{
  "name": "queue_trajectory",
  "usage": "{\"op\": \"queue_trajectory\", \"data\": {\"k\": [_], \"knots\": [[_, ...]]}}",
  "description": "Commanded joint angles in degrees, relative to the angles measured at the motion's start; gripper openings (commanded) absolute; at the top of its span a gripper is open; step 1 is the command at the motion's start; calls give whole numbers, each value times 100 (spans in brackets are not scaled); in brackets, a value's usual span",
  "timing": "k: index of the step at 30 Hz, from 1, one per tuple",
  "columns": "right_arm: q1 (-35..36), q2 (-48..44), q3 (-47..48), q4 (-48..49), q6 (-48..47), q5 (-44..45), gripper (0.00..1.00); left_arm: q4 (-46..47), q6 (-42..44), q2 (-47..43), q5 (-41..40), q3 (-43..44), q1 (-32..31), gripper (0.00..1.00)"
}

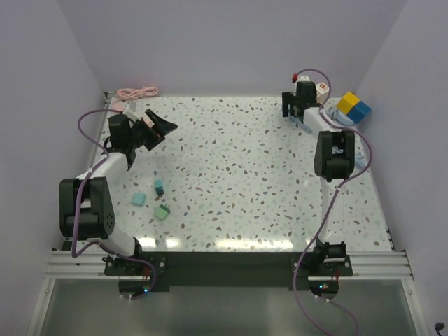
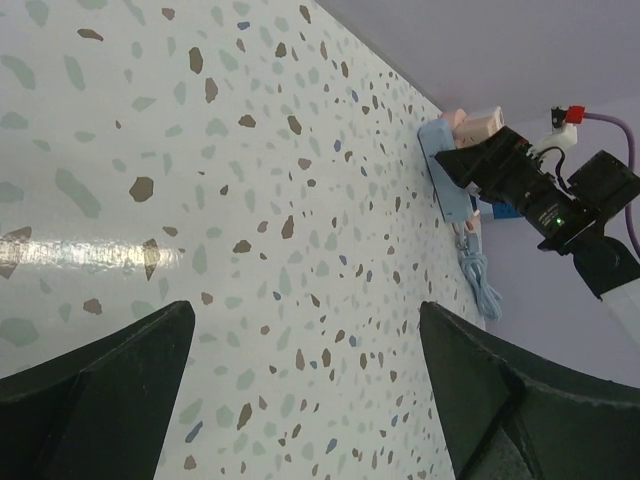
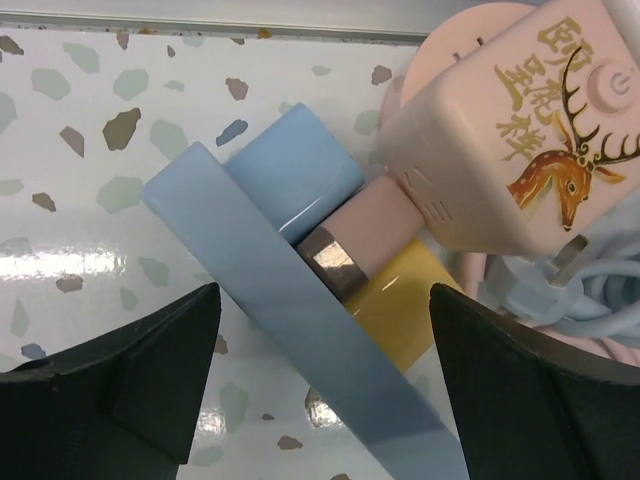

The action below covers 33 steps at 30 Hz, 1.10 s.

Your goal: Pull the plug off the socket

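Observation:
A long blue socket strip (image 3: 290, 330) runs slantwise across the right wrist view. Against its far side sit a blue plug (image 3: 295, 170), a pink plug (image 3: 365, 235) with a shiny metal band, and a yellow plug (image 3: 405, 300). My right gripper (image 3: 323, 292) is open, its dark fingers either side of the strip and the pink plug, touching neither. The top view puts this gripper (image 1: 301, 105) at the table's back right. My left gripper (image 2: 305, 400) hangs open over bare table at the back left (image 1: 157, 126), and its camera sees the strip (image 2: 447, 175) from afar.
A pink adapter (image 3: 510, 140) with a deer print lies beside the plugs, over a coiled pale blue cable (image 2: 482, 282). Yellow and blue cubes (image 1: 354, 106) sit at the back right corner. A pink cable (image 1: 138, 92) lies back left. Small teal blocks (image 1: 159, 203) are scattered near the left arm.

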Motion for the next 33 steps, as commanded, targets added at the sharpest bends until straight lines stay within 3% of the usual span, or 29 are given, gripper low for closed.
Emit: {"op": "queue_trajectory", "data": {"k": [1,4,7,11,12,15,18,23,33], "knots": [[-6,-133,214,-214,-124,-390,87,61,246,-252,152,9,-10,100],[-6,-459,-173,-317,314,-522,76,43,273,-252,143,-17,-10,100],[-6,-530,-165,-861,623,-776,70,26,290,-235,213,-35,-10,100],[-6,-810,-699,-1039,1079,-1172,50,-70,360,-340,257,-123,-10,100],[11,-915,-840,-1031,1185,-1173,34,-114,395,-410,240,-132,-1,100],[143,-1302,-1412,-960,1414,-1594,19,-343,527,-577,178,-184,-1,100],[468,-1698,-1957,-925,1449,-1673,17,-448,615,-683,213,-281,-1,100],[1258,-2522,-3079,-978,1992,-1709,1,-597,729,-744,397,-395,8,100],[3666,-3904,-5200,-679,2952,-1200,0,-1257,1257,-894,520,-571,-19,100]]}}
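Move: The blue socket lies just under the right hand's open fingers, its middle roughly 2 cm back, 1 cm right and 2 cm below. Its yellow plug is about 4 cm to the right and level with the hand; the pink deer box stands some 8 cm right and 7 cm ahead at about hand height. From the left hand the blue socket is far off, some 56 cm right, 15 cm ahead and 12 cm below. The blue socket is pinched across its body as the right fingers close, already easing back and left; the hand then pulls faster, about 30 cm back and 27 cm left to mid-table, staying low while it rolls left side up, tips down and turns counter-clockwise, some 20 degrees each. The open, empty left hand draws back about 5 cm, sinking slightly late on. ##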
